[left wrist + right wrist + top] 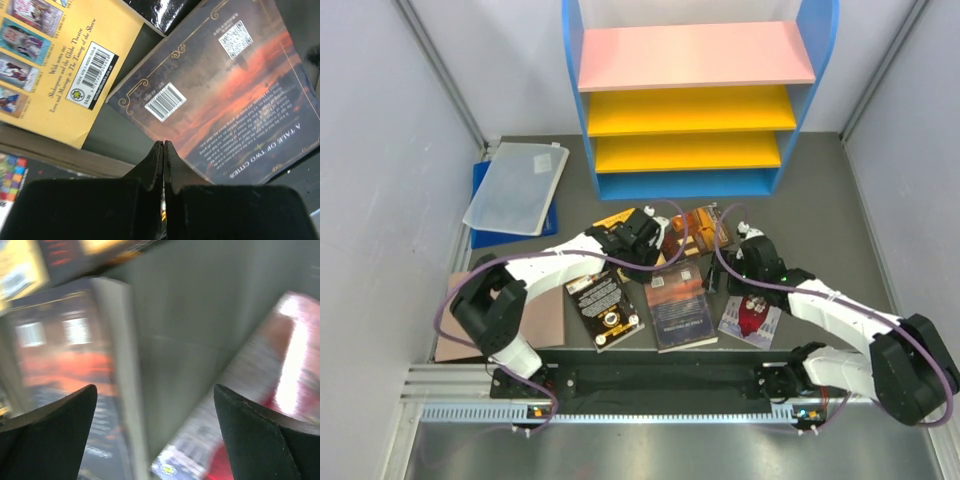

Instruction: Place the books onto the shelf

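Note:
The blue-framed shelf stands at the back. Several books lie flat in front of it: yellow, dark orange-glow, black with a gold emblem, blue-orange sunset and pale with a red figure. My left gripper hovers among them. Its jaws are shut with nothing between them, tips at the edge of the sunset book, beside the yellow book. My right gripper is open over bare table, between the sunset book and the pale book.
A translucent plastic folder lies on a blue board at the back left. A brown cardboard sheet lies at the near left under my left arm. Grey walls close in both sides, and a metal rail runs along the near edge.

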Robot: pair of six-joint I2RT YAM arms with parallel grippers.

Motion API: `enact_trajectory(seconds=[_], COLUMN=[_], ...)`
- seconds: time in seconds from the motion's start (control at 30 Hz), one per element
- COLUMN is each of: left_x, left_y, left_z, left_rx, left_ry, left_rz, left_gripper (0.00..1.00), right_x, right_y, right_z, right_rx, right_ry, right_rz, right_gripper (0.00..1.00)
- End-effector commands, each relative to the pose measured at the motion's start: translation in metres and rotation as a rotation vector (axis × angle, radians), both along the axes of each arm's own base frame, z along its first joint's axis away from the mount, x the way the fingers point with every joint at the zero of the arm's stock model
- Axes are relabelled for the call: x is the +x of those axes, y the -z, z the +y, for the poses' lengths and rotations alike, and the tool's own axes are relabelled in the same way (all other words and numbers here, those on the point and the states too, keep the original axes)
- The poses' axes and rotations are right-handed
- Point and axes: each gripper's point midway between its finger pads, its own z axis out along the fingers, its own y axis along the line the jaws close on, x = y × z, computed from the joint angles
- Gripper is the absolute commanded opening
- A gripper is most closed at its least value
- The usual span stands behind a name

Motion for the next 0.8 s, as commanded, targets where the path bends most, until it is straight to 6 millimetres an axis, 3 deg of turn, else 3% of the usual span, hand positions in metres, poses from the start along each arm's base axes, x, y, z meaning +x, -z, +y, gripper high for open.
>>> enact_trajectory(seconds=[0.0, 0.13, 0.17, 0.27, 0.4, 0.5, 0.6, 0.77], left_x=[0.023, 0.030, 0.030, 0.030, 0.024, 0.021, 0.021, 0.018], left_y=[0.000, 0.018, 0.033, 0.053, 0.074, 0.082, 0.090, 0.098], left_z=[-0.020, -0.021, -0.013, -0.011, -0.008, -0.006, -0.003, 0.000], left_rx=[-0.038, 0.041, 0.106, 0.166, 0.201, 0.215, 0.234, 0.256], left_ry=[-0.085, -0.103, -0.120, -0.133, -0.163, -0.169, -0.171, -0.170], left_rz=[-0.016, 0.011, 0.028, 0.074, 0.134, 0.151, 0.158, 0.174], left_gripper=[0.00, 0.00, 0.00, 0.00, 0.00, 0.00, 0.00, 0.00], right_x=[0.004, 0.003, 0.003, 0.001, -0.002, -0.007, -0.008, -0.014], right_y=[-0.023, -0.019, -0.018, -0.014, -0.016, -0.021, -0.037, -0.072], right_z=[0.056, 0.065, 0.067, 0.073, 0.081, 0.089, 0.101, 0.120], right_rx=[0.278, 0.301, 0.302, 0.313, 0.353, 0.377, 0.387, 0.412], right_ry=[-0.176, -0.219, -0.229, -0.259, -0.286, -0.321, -0.362, -0.429], right_rz=[-0.061, -0.022, -0.013, 0.027, 0.047, 0.055, 0.039, -0.012], right_gripper=[1.00, 0.97, 0.94, 0.80, 0.52, 0.42, 0.37, 0.40])
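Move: The book A Tale of Two Cities has its middle some 7 cm right, 4 cm back and 5 cm below my left hand, and 9 cm left, 4 cm back and slightly below my right. From my left hand, the yellow book is 10 cm ahead, 5 left; the orange one 12 ahead, 10 right. From my right hand, the red-figure book is about 6 cm right, 6 back. I press my shut left fingers down onto the far left corner of the Tale of Two Cities cover, going about 4 cm down and 3 forward with some drift right, then hold there. Meanwhile my right hand sweeps about 7 cm left and then also 3 back, rolling and turning counter-clockwise some 15 degrees, its open fingers closing to under half to pinch the book's right edge. ##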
